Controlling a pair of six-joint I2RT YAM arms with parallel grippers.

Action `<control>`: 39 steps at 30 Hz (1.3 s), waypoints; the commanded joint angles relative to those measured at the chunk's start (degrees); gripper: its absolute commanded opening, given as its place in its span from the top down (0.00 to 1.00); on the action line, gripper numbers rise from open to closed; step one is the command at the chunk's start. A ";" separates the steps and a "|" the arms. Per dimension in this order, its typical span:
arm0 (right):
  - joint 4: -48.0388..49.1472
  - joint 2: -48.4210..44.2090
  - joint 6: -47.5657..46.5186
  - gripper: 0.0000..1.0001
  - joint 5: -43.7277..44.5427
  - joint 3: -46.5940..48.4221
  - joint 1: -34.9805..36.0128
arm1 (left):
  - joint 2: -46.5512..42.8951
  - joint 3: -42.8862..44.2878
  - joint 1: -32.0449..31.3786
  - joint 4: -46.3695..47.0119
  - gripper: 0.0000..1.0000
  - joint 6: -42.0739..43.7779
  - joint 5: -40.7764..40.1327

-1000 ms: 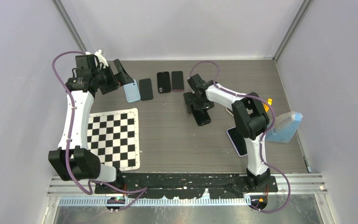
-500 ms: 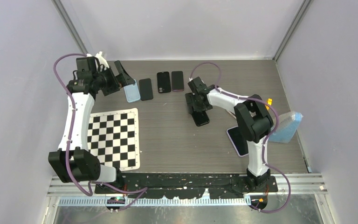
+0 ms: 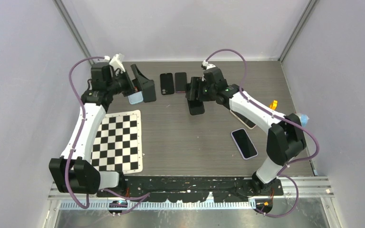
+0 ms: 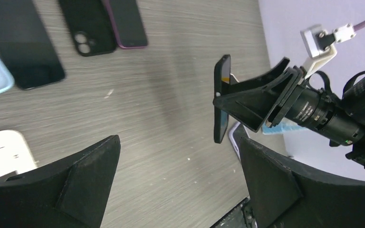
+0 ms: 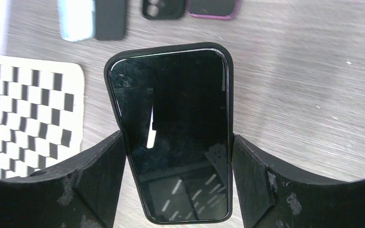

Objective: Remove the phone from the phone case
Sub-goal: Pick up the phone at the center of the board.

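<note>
My right gripper (image 5: 177, 138) is shut on a black phone (image 5: 173, 118) that sits in a black phone case (image 5: 115, 107), one finger on each long side. The phone is lifted off the table, screen toward the wrist camera. From above, the right gripper (image 3: 195, 95) holds the phone (image 3: 196, 105) behind the table's middle. In the left wrist view the phone (image 4: 222, 102) shows edge-on, upright, between the right gripper's fingers (image 4: 256, 99). My left gripper (image 4: 178, 137) is open and empty. It hovers at the back left (image 3: 141, 86), apart from the phone.
Along the back lie a light blue case (image 3: 134, 98), a black phone (image 3: 149, 95), a black case with a camera cutout (image 3: 167, 83) and a purple-rimmed phone (image 3: 181, 81). A lilac-rimmed phone (image 3: 244, 143) lies front right. A checkerboard (image 3: 116, 140) covers the left.
The right gripper closed on the cased phone, lifted it off the table and carried it back and left. The left gripper swung right toward the centre, still open.
</note>
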 commanded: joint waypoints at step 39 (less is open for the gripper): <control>11.34 -3.68 6.34 0.53 -16.34 9.22 4.62 | 11.39 2.03 -16.96 13.06 0.82 -21.88 -5.63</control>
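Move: The right hand still holds the cased phone by its long sides, its middle right at the pads; the left gripper's fingertips are about 22 cm to its left, 3 cm back and 13 cm higher. From the left hand that phone is about 22 cm to the right, 3 cm ahead and 14 cm below. On the table, roughly 28 cm below the left hand and 18 cm ahead, lie the empty black case, 11 cm to the right, and the purple-rimmed phone, 18 cm to the right. Rightward, about 11 cm and ending a little lower, the left hand swings in to the phone's port end, closing its wide-open fingers from either side onto the front and back. Meanwhile the right hand, grip kept, brings the phone up and left some 8 cm each and slightly back, turning it about 15 degrees counter-clockwise with its left side rising. ##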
